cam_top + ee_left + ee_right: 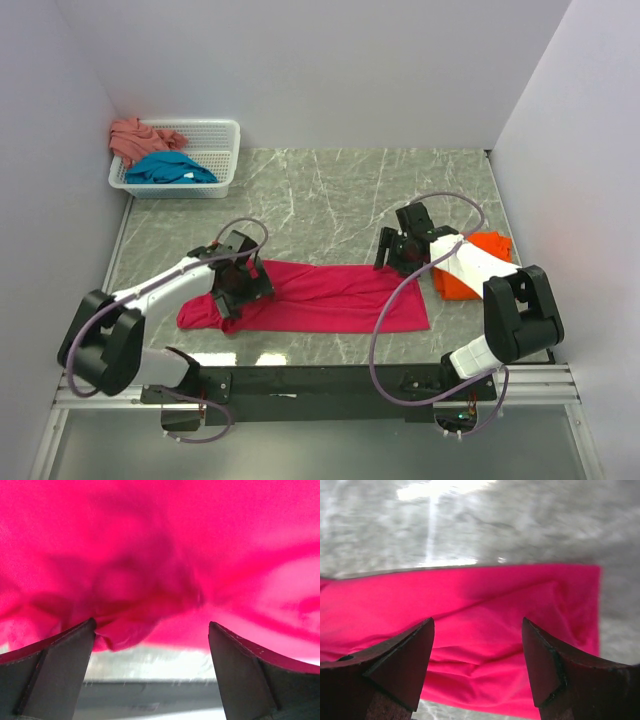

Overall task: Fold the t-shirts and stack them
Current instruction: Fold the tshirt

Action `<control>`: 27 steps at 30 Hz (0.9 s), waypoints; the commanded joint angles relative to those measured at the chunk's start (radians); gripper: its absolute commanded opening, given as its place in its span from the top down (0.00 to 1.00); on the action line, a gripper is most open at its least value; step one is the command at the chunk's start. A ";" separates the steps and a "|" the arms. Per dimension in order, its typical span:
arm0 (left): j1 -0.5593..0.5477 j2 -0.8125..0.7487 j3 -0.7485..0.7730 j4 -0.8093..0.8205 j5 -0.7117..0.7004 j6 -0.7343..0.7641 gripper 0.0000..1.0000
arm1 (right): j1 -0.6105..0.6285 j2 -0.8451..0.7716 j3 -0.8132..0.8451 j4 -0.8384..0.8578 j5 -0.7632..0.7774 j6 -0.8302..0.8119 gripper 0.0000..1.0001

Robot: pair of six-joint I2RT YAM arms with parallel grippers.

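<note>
A magenta-red t-shirt (330,298) lies as a long folded band across the table's front. My left gripper (240,288) hovers over its bunched left end, jaws wide open, with nothing held. In the left wrist view the open left gripper (151,622) frames a rumpled fold of the magenta-red t-shirt (165,555). My right gripper (393,258) is open above the band's right end. In the right wrist view the right gripper (477,621) straddles the flat magenta-red t-shirt (470,605) without touching it. An orange t-shirt (478,268) lies at the right, partly under the right arm.
A white mesh basket (222,135) at the back left holds a salmon-pink t-shirt (135,138) and a teal t-shirt (170,168). White walls close in the left, back and right. Grey marbled table (330,200) shows behind the shirt.
</note>
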 commanded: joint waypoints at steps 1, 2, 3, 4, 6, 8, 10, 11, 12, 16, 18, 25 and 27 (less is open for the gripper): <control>-0.044 -0.100 -0.019 -0.076 0.097 0.045 0.01 | 0.003 -0.018 0.005 -0.055 0.151 0.022 0.23; -0.053 -0.120 -0.017 -0.103 0.099 0.047 0.00 | 0.003 -0.022 0.007 -0.081 0.173 0.024 0.23; -0.063 -0.139 -0.005 -0.143 0.097 0.052 0.01 | 0.003 -0.033 0.002 -0.091 0.190 0.027 0.23; -0.072 -0.172 0.004 -0.159 0.097 0.058 0.01 | 0.001 -0.036 0.001 -0.100 0.205 0.039 0.22; -0.073 -0.194 0.045 -0.182 0.076 0.073 0.00 | 0.003 -0.045 -0.009 -0.120 0.245 0.050 0.22; -0.073 -0.200 0.084 -0.202 0.016 0.082 0.01 | 0.003 -0.045 -0.013 -0.124 0.274 0.057 0.22; -0.070 -0.173 0.140 -0.206 -0.059 0.085 0.01 | 0.003 -0.038 -0.003 -0.131 0.283 0.057 0.22; -0.067 -0.157 0.160 -0.208 -0.085 0.085 0.01 | 0.003 -0.033 0.016 -0.132 0.285 0.057 0.22; -0.061 -0.140 0.192 -0.208 -0.105 0.090 0.01 | 0.005 -0.027 0.022 -0.129 0.280 0.057 0.22; 0.054 -0.039 0.234 -0.206 -0.199 0.099 0.01 | 0.008 0.016 0.062 -0.140 0.309 0.059 0.22; 0.109 -0.022 0.204 -0.102 -0.173 0.121 0.01 | 0.009 0.048 0.080 -0.140 0.305 0.059 0.22; 0.299 0.172 0.193 0.133 -0.030 0.165 0.01 | 0.018 0.111 0.106 -0.149 0.343 0.079 0.22; 0.309 0.234 0.206 0.144 -0.030 0.167 0.01 | 0.018 0.101 0.083 -0.169 0.362 0.088 0.22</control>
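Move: The left hand hovers open just over the pink t-shirt near its left end; the shirt's far left corner lies about 10 cm ahead, 8 cm to its left and a couple of centimetres below, with the crumpled near left sleeve some 11 cm left and 2 cm back. For the right hand, also low and open, the shirt's far right corner is roughly 6 cm right, 2 cm ahead and 3 cm below; the folded orange shirt is about 19 cm right, level with it. The left hand, fingers kept wide open, draws back about 3.5 cm while rising, then swings forward roughly 13 cm and about 8 cm left in a low arc, topping out near 6.5 cm above its start before coming down over the far left corner of the pink t-shirt, turning somewhat counter-clockwise late on the way. Meanwhile the open right hand slides about 5 cm to the right, low over the cloth, tipping its fingertips rightward by some 15 degrees, and finally sinks a little so that its fingers straddle the loose flap beside the far right corner. ##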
